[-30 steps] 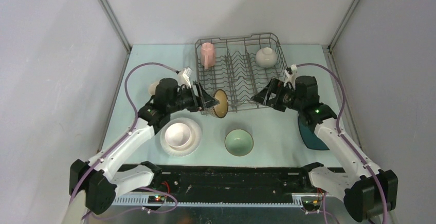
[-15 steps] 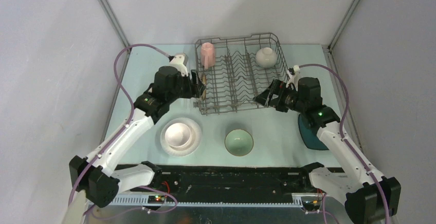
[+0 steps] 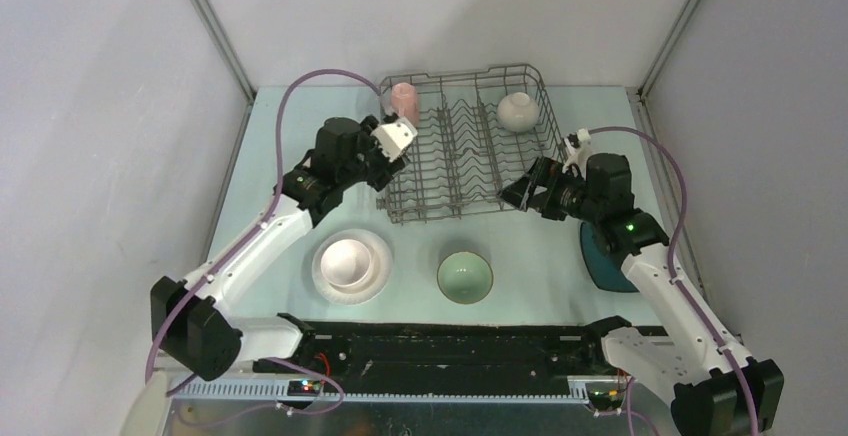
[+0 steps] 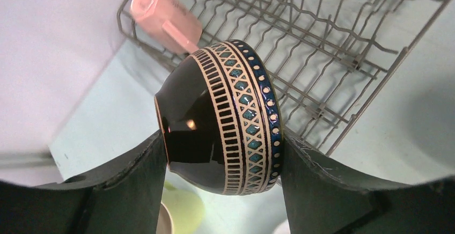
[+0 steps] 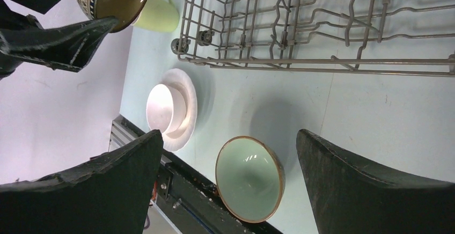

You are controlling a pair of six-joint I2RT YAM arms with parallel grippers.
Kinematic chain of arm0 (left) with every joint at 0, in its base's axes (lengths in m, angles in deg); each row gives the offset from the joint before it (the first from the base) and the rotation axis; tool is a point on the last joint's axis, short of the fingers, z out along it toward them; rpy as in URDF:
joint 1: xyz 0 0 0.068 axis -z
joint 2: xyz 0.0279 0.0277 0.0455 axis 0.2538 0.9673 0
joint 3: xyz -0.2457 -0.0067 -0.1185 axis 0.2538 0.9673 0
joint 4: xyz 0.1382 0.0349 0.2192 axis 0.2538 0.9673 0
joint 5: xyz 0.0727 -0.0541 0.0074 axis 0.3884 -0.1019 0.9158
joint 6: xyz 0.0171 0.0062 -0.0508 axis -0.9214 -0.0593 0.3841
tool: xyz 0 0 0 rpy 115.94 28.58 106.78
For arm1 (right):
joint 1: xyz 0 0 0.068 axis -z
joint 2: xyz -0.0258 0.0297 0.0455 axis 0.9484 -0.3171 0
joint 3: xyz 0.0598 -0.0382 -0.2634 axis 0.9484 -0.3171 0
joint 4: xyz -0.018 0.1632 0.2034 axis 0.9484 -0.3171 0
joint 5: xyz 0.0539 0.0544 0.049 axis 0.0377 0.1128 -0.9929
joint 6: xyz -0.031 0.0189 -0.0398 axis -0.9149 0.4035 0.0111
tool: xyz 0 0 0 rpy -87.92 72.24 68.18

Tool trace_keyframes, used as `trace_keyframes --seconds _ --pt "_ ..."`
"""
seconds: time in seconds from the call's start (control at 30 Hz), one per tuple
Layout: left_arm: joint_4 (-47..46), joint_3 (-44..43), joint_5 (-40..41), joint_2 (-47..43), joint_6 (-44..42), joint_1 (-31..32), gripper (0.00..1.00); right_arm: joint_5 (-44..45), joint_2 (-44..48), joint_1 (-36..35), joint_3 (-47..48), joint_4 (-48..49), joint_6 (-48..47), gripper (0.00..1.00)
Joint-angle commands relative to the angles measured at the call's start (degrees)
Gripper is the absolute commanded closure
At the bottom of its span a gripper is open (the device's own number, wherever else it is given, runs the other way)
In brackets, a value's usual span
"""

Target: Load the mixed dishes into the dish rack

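The brown bowl (image 4: 220, 118), dark with a patterned band, is tipped on its side with my left gripper (image 4: 222, 137) shut on it, foot against one finger and rim against the other. It hangs at the left edge of the dish rack (image 3: 465, 146), below the pink mug (image 3: 403, 101) lying in the rack's far left corner. A white bowl (image 3: 517, 111) sits in the rack's far right. My right gripper (image 3: 510, 194) stands open and empty at the rack's front right. On the table lie the pale green bowl (image 3: 464, 276), the pale pink bowl (image 3: 345, 261) on the white plate (image 3: 375, 281), and the teal plate (image 3: 605, 261).
A yellow-green mug (image 5: 158, 11) stands on the table left of the rack, behind my left arm. The enclosure's white walls close in on both sides and at the back. A black rail (image 3: 450, 341) runs along the near edge.
My left arm has carried the brown bowl from the rack's front left corner back and up along its left side. The right gripper has shifted only slightly.
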State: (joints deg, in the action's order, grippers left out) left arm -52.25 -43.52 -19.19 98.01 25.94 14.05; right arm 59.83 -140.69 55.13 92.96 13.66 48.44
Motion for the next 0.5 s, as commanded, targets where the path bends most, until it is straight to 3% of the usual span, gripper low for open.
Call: trace_keyframes --seconds 0.0,0.13,0.27,0.47 --pt "-6.96 -4.67 -5.90 1.71 -18.57 1.27 1.00 0.47 1.32 0.89 2.24 -0.55 -1.37 0.03" --pt "-2.51 -10.51 -5.30 6.72 -25.98 1.54 1.00 0.49 1.50 1.07 2.24 -0.81 -1.35 0.04" --pt "-5.07 -12.84 -0.66 11.51 -31.66 1.53 1.00 0.87 1.70 1.36 2.24 -1.56 -1.73 0.04" --pt "-3.60 -18.05 -4.23 20.26 -35.45 1.15 1.00 0.95 1.80 1.71 2.24 -2.23 -2.00 0.04"
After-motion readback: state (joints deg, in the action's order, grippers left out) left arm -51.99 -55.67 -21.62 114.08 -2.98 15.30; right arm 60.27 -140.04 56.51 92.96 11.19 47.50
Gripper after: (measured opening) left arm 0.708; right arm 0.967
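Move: The left hand already holds the brown bowl over the left edge of the dish rack. The rack's middle lies about 6 cm ahead of it, 16 cm to its right and 19 cm below. The pink mug stands in the rack some 12 cm straight ahead, the white bowl about 13 cm ahead and 26 cm right, and the green mug roughly level, 20 cm left. From the idle right hand, the rack's middle is about 15 cm ahead and 8 cm left. Forward and somewhat to the right goes the left hand, about 7 cm in all at nearly unchanged height. It first eases right, then drives mainly ahead over the rack's left section towards the pink mug, its fingers keeping their hold on the brown bowl. The wrist goes on turning some 30 degrees, left side rising, fingers swinging clockwise and tipping up slightly. ##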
